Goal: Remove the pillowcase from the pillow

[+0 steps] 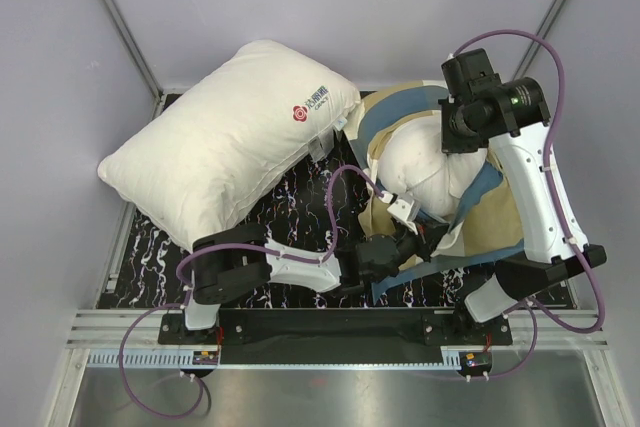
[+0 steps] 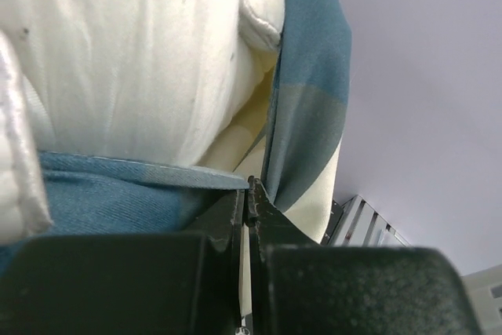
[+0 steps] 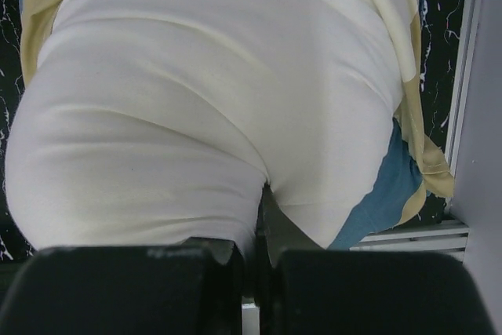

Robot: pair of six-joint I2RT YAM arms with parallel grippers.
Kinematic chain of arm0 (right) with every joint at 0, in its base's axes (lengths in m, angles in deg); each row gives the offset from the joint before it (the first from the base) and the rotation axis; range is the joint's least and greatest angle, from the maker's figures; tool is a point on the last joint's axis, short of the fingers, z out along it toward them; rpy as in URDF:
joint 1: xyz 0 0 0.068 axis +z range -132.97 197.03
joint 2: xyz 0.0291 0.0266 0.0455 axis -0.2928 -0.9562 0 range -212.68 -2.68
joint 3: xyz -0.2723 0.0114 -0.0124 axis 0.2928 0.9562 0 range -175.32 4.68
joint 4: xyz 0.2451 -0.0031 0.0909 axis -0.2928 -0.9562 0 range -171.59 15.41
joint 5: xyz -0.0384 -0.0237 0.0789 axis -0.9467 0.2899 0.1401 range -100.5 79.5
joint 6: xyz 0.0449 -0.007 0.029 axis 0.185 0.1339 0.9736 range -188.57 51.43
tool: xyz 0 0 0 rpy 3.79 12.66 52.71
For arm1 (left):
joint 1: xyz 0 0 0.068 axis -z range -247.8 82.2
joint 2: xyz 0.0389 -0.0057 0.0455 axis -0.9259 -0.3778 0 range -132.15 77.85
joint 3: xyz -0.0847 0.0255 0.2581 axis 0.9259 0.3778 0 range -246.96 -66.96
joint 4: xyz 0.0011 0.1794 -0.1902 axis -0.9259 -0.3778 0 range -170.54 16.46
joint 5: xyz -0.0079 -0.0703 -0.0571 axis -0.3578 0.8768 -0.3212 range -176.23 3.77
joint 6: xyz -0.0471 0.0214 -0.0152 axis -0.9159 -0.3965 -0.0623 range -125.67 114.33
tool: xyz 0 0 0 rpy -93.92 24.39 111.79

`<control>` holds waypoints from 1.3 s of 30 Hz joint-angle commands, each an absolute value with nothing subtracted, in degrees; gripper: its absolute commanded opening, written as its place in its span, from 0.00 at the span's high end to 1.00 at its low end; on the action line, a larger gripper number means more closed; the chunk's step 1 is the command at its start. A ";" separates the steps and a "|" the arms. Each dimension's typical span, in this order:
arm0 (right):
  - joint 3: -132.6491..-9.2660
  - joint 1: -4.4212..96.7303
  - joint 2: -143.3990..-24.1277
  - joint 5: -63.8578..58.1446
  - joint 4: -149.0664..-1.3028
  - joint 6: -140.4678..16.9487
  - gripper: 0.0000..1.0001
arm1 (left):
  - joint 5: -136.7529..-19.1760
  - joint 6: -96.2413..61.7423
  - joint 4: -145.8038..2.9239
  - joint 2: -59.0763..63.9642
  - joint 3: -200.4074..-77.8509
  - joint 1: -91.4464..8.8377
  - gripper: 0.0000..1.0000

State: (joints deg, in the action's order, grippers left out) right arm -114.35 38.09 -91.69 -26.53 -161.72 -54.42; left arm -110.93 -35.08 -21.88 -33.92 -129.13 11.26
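The plain off-white pillow bulges halfway out of the checked teal, tan and cream pillowcase at the right of the table. My left gripper sits low at the case's near edge. In the left wrist view it is shut on the hem of the pillowcase, with the pillow just behind. My right gripper comes down onto the pillow's far end. The right wrist view shows it shut on a pinched fold of the pillow, and the pillowcase bunched lower down.
A second white pillow with a red printed logo lies diagonally across the left half of the black marbled table. Metal rails run along the near edge, and grey walls close in at the left, back and right.
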 commanded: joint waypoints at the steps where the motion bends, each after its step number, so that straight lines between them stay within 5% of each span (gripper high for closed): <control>1: -127.77 37.68 -91.45 -25.00 -98.49 -47.30 1.00 | -87.81 -34.67 -56.67 -43.88 -123.74 21.32 1.00; 10: -132.35 36.80 -94.18 -23.60 -100.52 -46.95 1.00 | -87.72 -35.46 -59.57 -45.72 -125.85 21.23 1.00; 24: -96.34 36.98 -78.46 -16.04 -92.00 -47.04 1.00 | -103.24 -42.94 -69.48 -18.07 -106.86 7.69 0.99; 29: -75.94 41.27 -72.56 -15.41 -85.33 -45.81 1.00 | -109.60 -39.95 -79.15 -10.67 -113.62 7.61 0.80; 34: -64.17 45.59 -73.08 -16.30 -80.40 -43.01 1.00 | -109.87 -35.57 -78.03 -3.46 -116.34 10.14 0.44; 39: -61.86 48.22 -74.57 -16.21 -77.84 -42.38 1.00 | -114.08 -30.64 -80.93 0.15 -120.83 16.91 0.32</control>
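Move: The pillowcase's blue edge is already pinched in the left hand, roughly 15 cm back, 2 cm left and 13 cm below the right hand. The half-bared pillow bulges about 12 cm ahead, 3 cm left and 3 cm above the left hand; the right hand grips its cover, the bulge's middle some 3 cm back, 5 cm left and 10 cm below. The loose pillow lies around 50 cm left of the left hand, 20 cm ahead and 8 cm lower. The pillow, still pinched by the right hand, is carried about 13 cm left and some 8 cm down towards the loose pillow, that wrist tilting its fingers more forward. The left hand first holds the blue edge nearly still, then sweeps about 16 cm left, sinking 5 cm and rolling over some 35 degrees, swings forward and then back, and opens wide, letting go of the edge. ##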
